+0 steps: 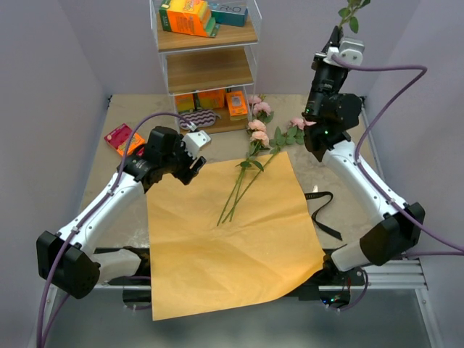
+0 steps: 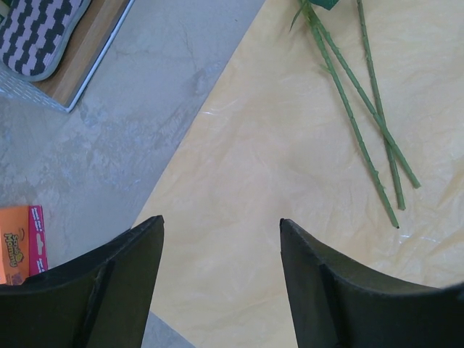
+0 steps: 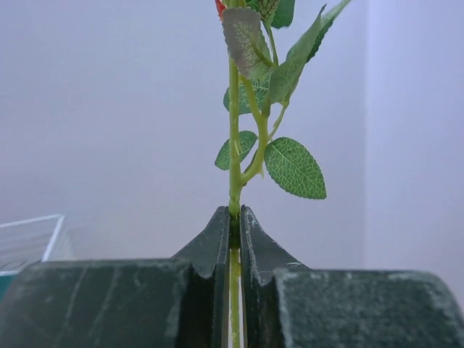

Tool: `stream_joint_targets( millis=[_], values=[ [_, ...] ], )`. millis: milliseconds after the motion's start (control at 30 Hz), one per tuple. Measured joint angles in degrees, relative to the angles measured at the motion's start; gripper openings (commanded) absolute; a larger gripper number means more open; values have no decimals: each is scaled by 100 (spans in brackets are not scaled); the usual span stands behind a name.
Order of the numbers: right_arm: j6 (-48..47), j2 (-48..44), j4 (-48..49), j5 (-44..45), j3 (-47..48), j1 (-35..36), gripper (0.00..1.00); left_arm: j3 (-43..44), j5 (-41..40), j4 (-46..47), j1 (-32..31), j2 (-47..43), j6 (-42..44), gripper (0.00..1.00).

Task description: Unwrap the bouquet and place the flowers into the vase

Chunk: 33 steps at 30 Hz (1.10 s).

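Note:
The orange paper sheet [image 1: 232, 239] of the bouquet lies spread flat on the table, with the black ribbon [image 1: 322, 210] beside its right edge. Several flowers [image 1: 250, 163] lie across its top edge, heads [image 1: 257, 130] toward the shelf. My left gripper [image 1: 190, 170] [image 2: 221, 225] hovers open over the paper [image 2: 290, 167] near its upper left edge, the green stems [image 2: 362, 123] ahead to the right. My right gripper [image 1: 336, 36] [image 3: 234, 214] is raised high at the back right, shut on one upright flower stem [image 3: 233, 145] with leaves [image 1: 353, 11]. The vase is out of view.
A wire shelf rack [image 1: 206, 51] with coloured boxes stands at the back centre, a striped pouch [image 1: 197, 118] [image 2: 40, 29] on its lowest level. A pink and orange packet [image 1: 123, 138] [image 2: 22, 243] lies on the table left of my left gripper.

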Motion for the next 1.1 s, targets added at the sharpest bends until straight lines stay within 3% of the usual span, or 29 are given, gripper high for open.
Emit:
stream_joint_targets(
  millis=[167,367,767,1100],
  values=[
    [-1580,509,1733,435,17,0,0,0,2,0,0,0,4,69],
    [-2396,632,2378,699,17,-9,0,0,20,11,2,0,2,70],
    [-2743,295,2712,693,-44,-107,0,-4,68,46,0,0,-2,69],
    [-2367,256,2761,754,-308,-640,0,-31,63,35,0,-50,9,69]
  ],
)
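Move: The right hand, high in the air, already holds one flower. The vase's middle lies roughly 46 cm below it, 2 cm ahead and 4 cm to its right. About 53 cm below, the nearest pink bloom on the table is some 12 cm ahead and 2 cm left, and the remaining flower bunch 9 cm ahead and 13 cm left. From the left hand, the vase is about 13 cm ahead, 36 cm right and 8 cm lower. Still pinching the flower's stem, the right hand swings 10 cm right and 5 cm back, turning some 25 degrees clockwise. ##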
